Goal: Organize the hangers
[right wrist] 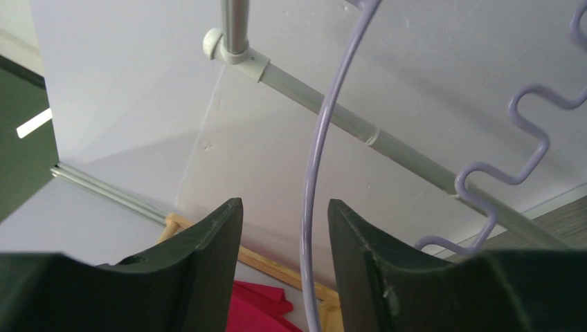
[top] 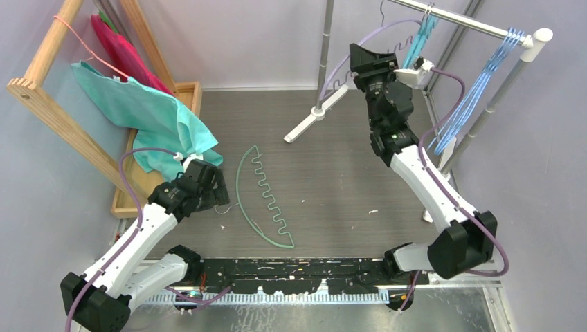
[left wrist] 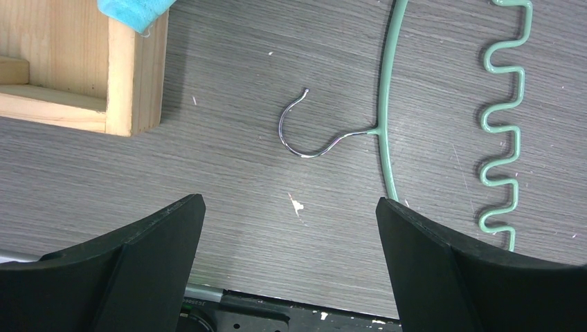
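A green hanger point(top: 266, 200) with a zigzag bar lies flat on the table. Its metal hook point(left wrist: 304, 138) points toward my left gripper point(top: 218, 190). That gripper hovers just short of the hook, open and empty point(left wrist: 291, 228). My right gripper point(top: 367, 59) is raised near the left end of the silver rail point(top: 477, 26). The thin arch of a lilac hanger point(right wrist: 315, 138) passes between its fingers point(right wrist: 285, 207) with a gap on each side, so it is open. Several light-blue wire hangers point(top: 477, 90) and several teal ones point(top: 423, 34) hang on the rail.
A wooden rack point(top: 48, 104) at the left carries a teal cloth point(top: 145, 111), a red cloth point(top: 121, 48) and a pink wire hanger point(top: 83, 45). The rail's white foot point(top: 315, 117) rests on the table at the back centre.
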Action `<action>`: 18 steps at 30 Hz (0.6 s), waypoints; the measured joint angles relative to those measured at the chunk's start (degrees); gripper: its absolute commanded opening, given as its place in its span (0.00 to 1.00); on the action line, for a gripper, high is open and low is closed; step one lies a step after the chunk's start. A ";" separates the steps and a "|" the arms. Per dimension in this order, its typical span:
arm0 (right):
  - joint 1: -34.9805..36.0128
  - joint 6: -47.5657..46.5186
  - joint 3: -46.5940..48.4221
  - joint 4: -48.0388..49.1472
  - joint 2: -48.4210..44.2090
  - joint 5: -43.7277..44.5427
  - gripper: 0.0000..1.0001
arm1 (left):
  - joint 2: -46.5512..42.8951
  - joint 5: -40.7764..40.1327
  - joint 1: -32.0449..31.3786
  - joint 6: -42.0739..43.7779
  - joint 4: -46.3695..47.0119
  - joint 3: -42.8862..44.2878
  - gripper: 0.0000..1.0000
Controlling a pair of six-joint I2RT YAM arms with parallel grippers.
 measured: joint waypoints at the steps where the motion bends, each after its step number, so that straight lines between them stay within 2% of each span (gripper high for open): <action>1: 0.00 -0.63 -0.66 -0.28 -1.33 -0.04 0.68 | 0.00 0.00 0.00 -0.02 0.00 0.02 0.98; 3: -0.02 -2.01 -1.73 -1.38 -4.35 -0.31 0.72 | 0.00 0.00 0.00 -0.02 -0.02 0.07 0.98; 7: -0.02 -5.20 -4.44 -2.27 -11.17 -1.68 0.74 | 0.37 -0.02 0.00 -0.13 -0.04 0.09 0.98; 12: 1.75 -11.69 -4.50 -4.79 -17.07 -11.58 0.73 | 1.62 -0.04 0.00 -0.33 -0.04 0.07 0.98; 13: 4.13 -14.69 -3.02 -6.86 -17.11 -13.00 0.73 | 1.75 -0.04 0.00 -0.46 -0.02 0.07 0.98; 18: 26.75 -31.52 4.26 -17.64 -11.02 -15.10 0.67 | 2.43 -1.33 0.02 -1.64 -0.48 0.59 0.98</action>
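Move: Down on the table lies the green hanger, about 20 cm back and 26 cm left of the right hand, some 46 cm below. The purple hanger, hung on the rail with its bar between the parted right fingers, has its middle about 4 cm ahead and 4 cm right; the turquoise hangers hang 3 cm ahead and 14 cm right. From the left hand the green hanger is about 4 cm ahead, 13 cm right, 12 cm down. Backing off the hung purple hanger, the right hand opens its fingers wider around the bar and draws straight back about 10 cm, rising some 5 cm. It then sweeps fast to the left, still drawing back, and starts to sink towards the green hanger, the wrist swinging about 30 degrees counter-clockwise and its left side rolling down as much. ##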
